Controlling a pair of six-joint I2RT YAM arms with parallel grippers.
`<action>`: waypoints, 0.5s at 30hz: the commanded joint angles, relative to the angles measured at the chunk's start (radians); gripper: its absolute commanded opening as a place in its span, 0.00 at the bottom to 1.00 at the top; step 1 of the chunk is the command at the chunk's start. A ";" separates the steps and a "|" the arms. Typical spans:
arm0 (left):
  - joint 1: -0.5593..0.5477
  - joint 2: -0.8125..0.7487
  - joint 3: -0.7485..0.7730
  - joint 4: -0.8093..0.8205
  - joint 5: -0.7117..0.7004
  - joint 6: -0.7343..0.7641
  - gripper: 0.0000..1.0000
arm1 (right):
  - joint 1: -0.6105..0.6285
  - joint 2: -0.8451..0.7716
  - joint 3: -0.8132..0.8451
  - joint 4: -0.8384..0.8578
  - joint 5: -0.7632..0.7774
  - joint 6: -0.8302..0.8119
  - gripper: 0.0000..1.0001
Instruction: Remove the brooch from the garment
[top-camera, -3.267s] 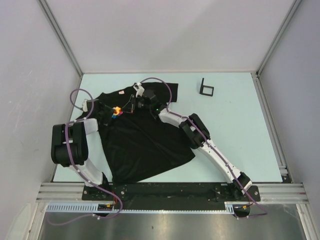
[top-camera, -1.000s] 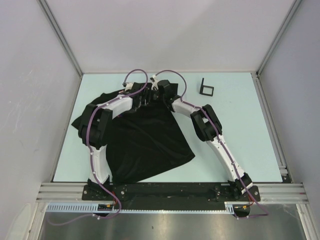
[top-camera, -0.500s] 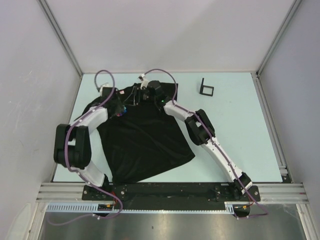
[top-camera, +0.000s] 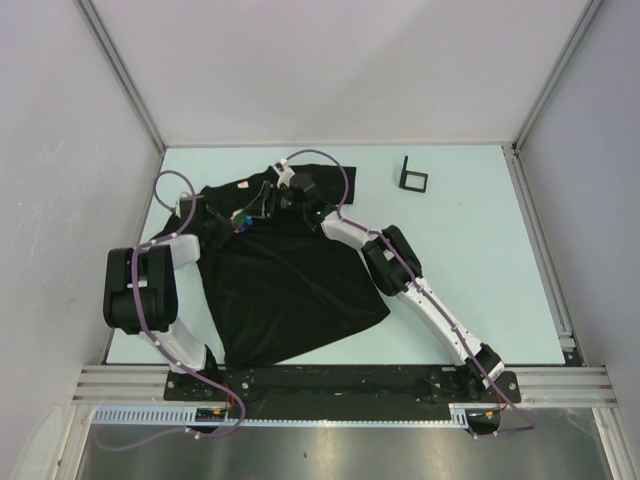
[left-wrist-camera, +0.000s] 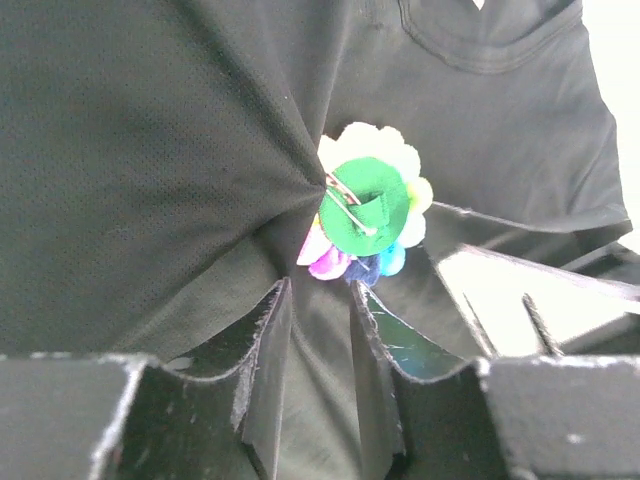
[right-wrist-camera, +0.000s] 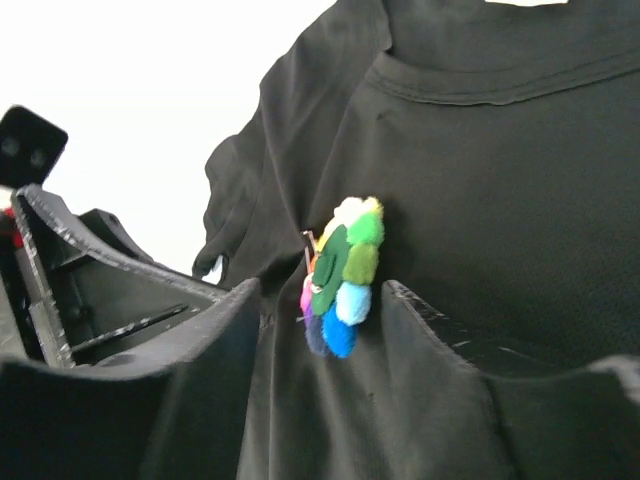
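The garment (top-camera: 290, 280), a black T-shirt, lies spread on the table with its neck at the far side. The brooch (top-camera: 238, 220) is pinned near the collar. Seen close, the brooch (left-wrist-camera: 365, 205) shows a green disc with a metal pin and coloured pom-poms around it. My left gripper (left-wrist-camera: 318, 290) sits just below it, its fingers close together on a puckered fold of the garment (left-wrist-camera: 150, 150). My right gripper (right-wrist-camera: 322, 290) is open, and the brooch (right-wrist-camera: 345, 270) stands edge-on between its fingertips, touching neither. From above, the left gripper (top-camera: 218, 222) and right gripper (top-camera: 268, 203) flank the brooch.
A small black square frame (top-camera: 413, 178) stands on the pale table at the back right. A pinkish label (top-camera: 243, 184) marks the shirt's neck. White walls with metal posts close in the table on three sides. The left gripper's body (right-wrist-camera: 110, 290) shows beside my right fingers.
The left arm has drawn back to the left and now sits left of the brooch. The right gripper has shifted slightly left toward it. The brooch now shows between the two.
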 joint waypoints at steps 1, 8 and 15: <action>0.009 -0.025 -0.033 0.130 0.009 -0.097 0.34 | 0.009 0.053 0.062 0.067 0.048 0.068 0.50; 0.038 -0.075 -0.056 0.116 -0.011 -0.080 0.36 | 0.025 0.086 0.115 0.056 0.066 0.080 0.38; 0.047 -0.161 -0.093 0.097 -0.070 -0.101 0.39 | 0.032 0.074 0.086 0.099 0.034 0.099 0.08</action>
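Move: Roughly 3 cm to the left of the right hand's fingertips, level with them fore and aft and about 1 cm lower, the brooch stands up from the garment, pin side turned to the left gripper. The white neck label is the only near neighbour, some 9 cm farther out than the brooch and about in line with it. From the left hand the brooch lies about 4 cm ahead, 3 cm to the right and 1 cm below. Closing in on the brooch, the right hand sinks about 1.5 cm and slides as far to its left, its fingers narrowing from over half open to nearly shut so that the tips pinch the blue and green petal edge. The left hand first stays put, then backs off empty and open, about 2 cm to the left and as far up, turning slightly counter-clockwise. ##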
